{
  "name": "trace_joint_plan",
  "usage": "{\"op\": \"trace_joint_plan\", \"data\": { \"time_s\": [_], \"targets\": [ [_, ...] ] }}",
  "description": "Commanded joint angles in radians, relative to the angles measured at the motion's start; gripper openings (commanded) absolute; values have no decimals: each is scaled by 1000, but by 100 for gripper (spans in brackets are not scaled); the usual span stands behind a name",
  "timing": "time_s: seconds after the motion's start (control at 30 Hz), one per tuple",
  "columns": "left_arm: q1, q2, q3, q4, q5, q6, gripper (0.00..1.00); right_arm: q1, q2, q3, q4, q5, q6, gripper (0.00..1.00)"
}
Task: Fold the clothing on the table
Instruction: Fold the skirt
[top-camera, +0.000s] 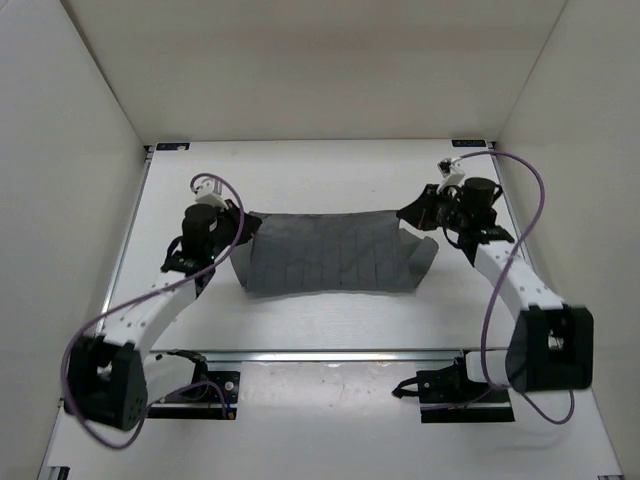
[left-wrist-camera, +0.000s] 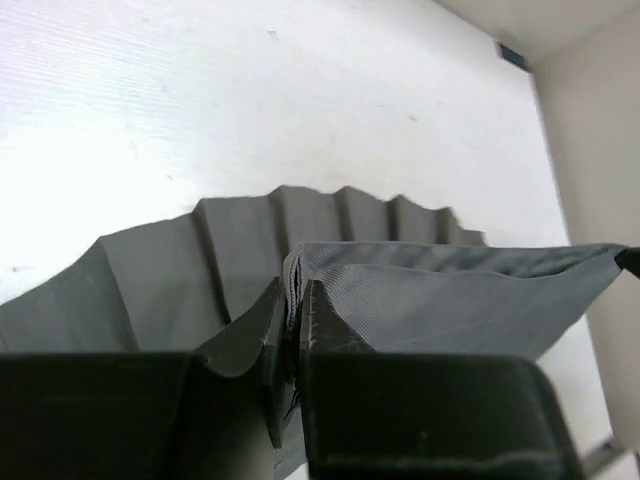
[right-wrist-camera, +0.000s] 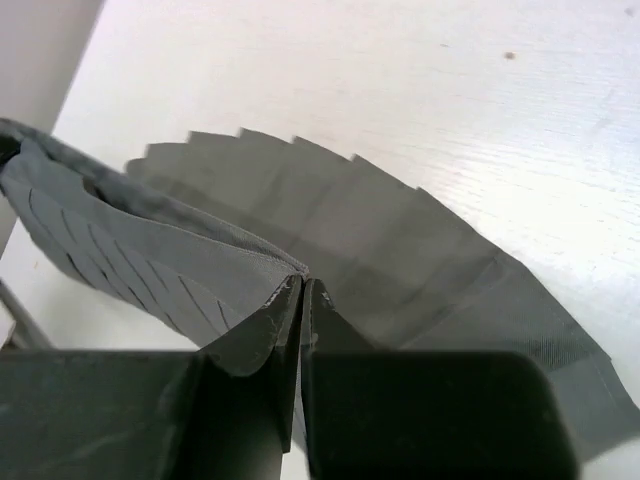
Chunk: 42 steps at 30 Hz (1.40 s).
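Note:
The clothing (top-camera: 330, 255), a mid-grey pleated skirt, is stretched between my two grippers above the white table (top-camera: 330, 170). My left gripper (top-camera: 238, 226) is shut on its left corner; in the left wrist view the hem (left-wrist-camera: 292, 268) is pinched between the black fingers (left-wrist-camera: 330, 320), with the lifted layer (left-wrist-camera: 450, 290) running right over pleats lying on the table (left-wrist-camera: 230, 250). My right gripper (top-camera: 418, 213) is shut on the right corner. In the right wrist view the fabric edge (right-wrist-camera: 290, 265) sits in the closed jaws, with the pleats (right-wrist-camera: 400, 240) spread below.
White walls (top-camera: 80, 130) box in the table on the left, back and right. A metal rail (top-camera: 330, 353) runs across the near side, with both arm bases (top-camera: 105, 380) (top-camera: 550, 345) and purple cables (top-camera: 530, 190) beside it.

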<state>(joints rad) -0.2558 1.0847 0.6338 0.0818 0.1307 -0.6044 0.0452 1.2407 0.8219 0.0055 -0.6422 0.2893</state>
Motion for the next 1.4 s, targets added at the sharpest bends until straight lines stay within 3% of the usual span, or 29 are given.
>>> {"op": "trace_joint_plan", "data": {
  "time_s": [0.0, 0.1, 0.17, 0.4, 0.47, 0.5, 0.6, 0.63, 0.7, 0.8, 1.13, 1.37],
  "targets": [
    [30, 189, 47, 116, -72, 11, 0, -8, 172, 78, 154, 56, 33, 0],
    [41, 372, 108, 157, -80, 18, 5, 24, 365, 159, 162, 117, 7, 0],
    [41, 481, 164, 168, -78, 23, 2, 22, 432, 216, 114, 159, -7, 0],
    [53, 670, 365, 127, -91, 32, 10, 33, 621, 397, 80, 233, -6, 0],
    [61, 742, 449, 104, -74, 32, 24, 31, 664, 444, 30, 245, -22, 0],
    [64, 757, 469, 101, -65, 37, 38, 41, 698, 482, 22, 260, -32, 0],
    [84, 775, 484, 130, -37, 29, 53, 39, 733, 536, -2, 299, -70, 11],
    [90, 771, 487, 136, -29, 31, 54, 39, 729, 542, -31, 305, -79, 14],
    [102, 739, 488, 121, -35, 41, 60, 21, 705, 545, -44, 317, -82, 36],
    [119, 680, 455, 76, -31, 54, 63, 7, 623, 507, -50, 323, -70, 44],
    [113, 531, 236, -40, -118, 57, 53, -91, 338, 178, -64, 386, 16, 47],
    [112, 583, 254, -73, -164, 58, 59, -136, 267, 72, -59, 381, 37, 48]
  ]
}}
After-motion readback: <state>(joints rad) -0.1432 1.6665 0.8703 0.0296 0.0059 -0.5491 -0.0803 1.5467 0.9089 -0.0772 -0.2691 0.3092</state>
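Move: Both closed grippers still hold the skirt's raised waistband corners, about 40 cm apart. The scalloped hem lies some 15 cm below the left gripper and 9 cm ahead, its middle about 20 cm to the right; from the right gripper, 17 cm below, 8 cm ahead, its middle 19 cm to the left. The fold edge's middle is 14 cm back and 20 cm right of the left gripper; from the right, 15 cm back and 19 cm left. Carry both waistband corners forward and down together, about 15 cm out and 11 cm lower, tipping the fingers down, to lay the waistband over the hem. Then open both grippers, let go and draw each back roughly 8 to 10 cm and outward, the left to the left, the right to the right with its wrist turned clockwise, sinking slightly at the end over the side flaps. ##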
